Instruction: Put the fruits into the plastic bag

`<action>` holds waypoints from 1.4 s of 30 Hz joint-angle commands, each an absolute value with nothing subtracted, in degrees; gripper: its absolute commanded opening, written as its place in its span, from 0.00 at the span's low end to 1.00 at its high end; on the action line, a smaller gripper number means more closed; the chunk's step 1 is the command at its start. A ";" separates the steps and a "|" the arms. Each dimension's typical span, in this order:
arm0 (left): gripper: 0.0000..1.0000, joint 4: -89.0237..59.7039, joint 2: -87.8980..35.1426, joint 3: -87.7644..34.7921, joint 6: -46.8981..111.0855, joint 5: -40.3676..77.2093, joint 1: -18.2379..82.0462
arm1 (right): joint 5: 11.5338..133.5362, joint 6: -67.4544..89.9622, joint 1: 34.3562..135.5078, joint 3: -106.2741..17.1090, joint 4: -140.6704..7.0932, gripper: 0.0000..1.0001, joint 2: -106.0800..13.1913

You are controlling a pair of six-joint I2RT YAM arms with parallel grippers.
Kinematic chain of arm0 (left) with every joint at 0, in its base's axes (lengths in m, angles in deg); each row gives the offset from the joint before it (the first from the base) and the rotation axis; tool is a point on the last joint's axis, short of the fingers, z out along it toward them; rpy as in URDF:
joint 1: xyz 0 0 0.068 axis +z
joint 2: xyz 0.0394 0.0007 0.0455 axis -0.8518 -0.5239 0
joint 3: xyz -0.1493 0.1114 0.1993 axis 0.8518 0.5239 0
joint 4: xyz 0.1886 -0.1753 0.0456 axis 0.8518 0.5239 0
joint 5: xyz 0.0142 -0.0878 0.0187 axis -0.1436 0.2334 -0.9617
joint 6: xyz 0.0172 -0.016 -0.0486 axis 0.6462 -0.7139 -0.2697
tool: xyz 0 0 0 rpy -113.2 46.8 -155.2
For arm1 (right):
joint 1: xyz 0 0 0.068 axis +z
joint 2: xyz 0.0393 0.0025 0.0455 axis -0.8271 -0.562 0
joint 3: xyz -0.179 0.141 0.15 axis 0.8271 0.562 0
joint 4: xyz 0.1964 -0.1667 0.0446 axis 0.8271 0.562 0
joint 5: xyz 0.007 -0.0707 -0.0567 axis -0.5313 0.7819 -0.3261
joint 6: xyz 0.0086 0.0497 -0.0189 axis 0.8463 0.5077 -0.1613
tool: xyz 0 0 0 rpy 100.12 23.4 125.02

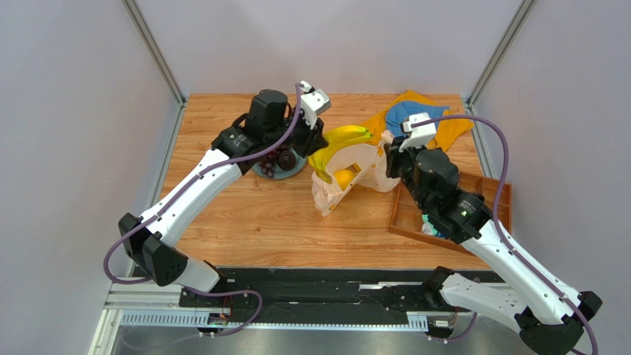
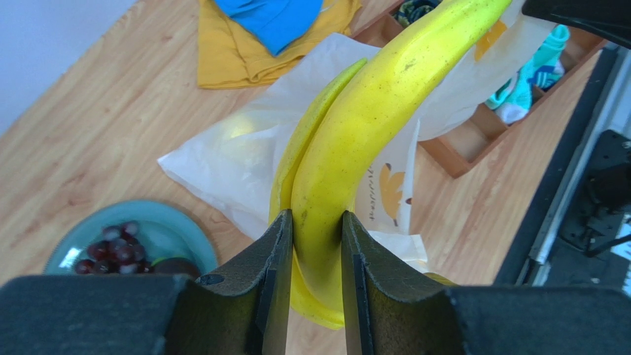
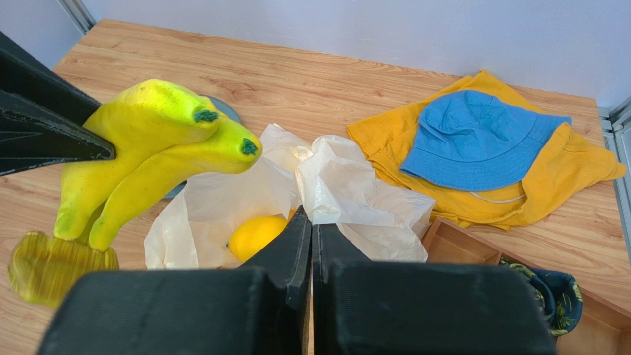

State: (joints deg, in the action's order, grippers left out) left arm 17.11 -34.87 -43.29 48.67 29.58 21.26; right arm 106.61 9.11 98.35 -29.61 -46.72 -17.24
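Observation:
My left gripper (image 1: 320,142) (image 2: 317,222) is shut on a set of yellow bananas (image 1: 342,139) (image 2: 370,126) (image 3: 148,144), held in the air over the mouth of the plastic bag (image 1: 364,171) (image 2: 229,155) (image 3: 355,192). My right gripper (image 1: 389,153) (image 3: 311,222) is shut on the bag's upper edge and holds it lifted. A roundish yellow fruit (image 1: 343,178) (image 3: 255,235) lies inside the bag. Dark purple grapes (image 1: 275,157) (image 2: 111,248) and a dark round fruit (image 2: 174,266) rest on the grey-blue plate (image 1: 295,170) (image 2: 159,225) under the left arm.
An orange cloth (image 1: 448,127) (image 3: 518,170) with a blue hat (image 1: 404,115) (image 3: 474,140) on it lies at the back right. A wooden compartment tray (image 1: 411,214) (image 3: 459,244) holding small items sits at the right, under the right arm.

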 commanded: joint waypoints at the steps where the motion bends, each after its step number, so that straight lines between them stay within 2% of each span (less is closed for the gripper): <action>1: 0.33 14.17 -30.25 -40.72 40.61 34.68 21.58 | 107.34 9.10 98.08 -30.38 -47.52 0.00 -15.55; 12: 0.32 14.68 -34.64 -36.93 35.76 33.45 18.86 | 106.02 9.62 97.99 -29.77 -47.96 0.00 -14.67; 27: 0.31 30.15 -52.39 -56.16 35.24 22.64 17.80 | 102.42 9.89 97.99 -29.07 -48.14 0.00 -13.09; 34: 0.30 26.48 -60.12 -62.24 29.36 24.40 17.80 | 100.39 10.85 98.08 -28.19 -48.66 0.00 -13.26; 42: 0.31 18.12 -62.06 -58.91 22.32 19.40 17.45 | 98.46 12.44 98.08 -26.96 -49.28 0.00 -13.79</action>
State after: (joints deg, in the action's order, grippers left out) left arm 24.83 -61.97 -59.50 27.44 23.22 17.91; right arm 100.14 10.92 98.35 -27.80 -46.76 -13.96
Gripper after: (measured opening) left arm 0.344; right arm 0.006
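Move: The left hand already holds the bananas; the mouth of the plastic bag lies some 10 cm to its right, 4 cm ahead and 18 cm below. The lemon in the bag is about 8 cm right, 2 cm ahead and 27 cm down, while the bowl is 11 cm ahead, 17 cm left and equally low. The right hand still pinches the bag's edge, with its mouth about 9 cm left, 5 cm ahead and 18 cm below. Back about 3 cm at first while starting to sink, the left hand then swings forward and right, lowering the held bananas some 12 cm in all into the bag mouth as the wrist turns nearly 30 degrees and points the fingers more steeply down. Its grip stays shut on them. The right hand keeps pinching the bag edge and eases slightly back and left. ##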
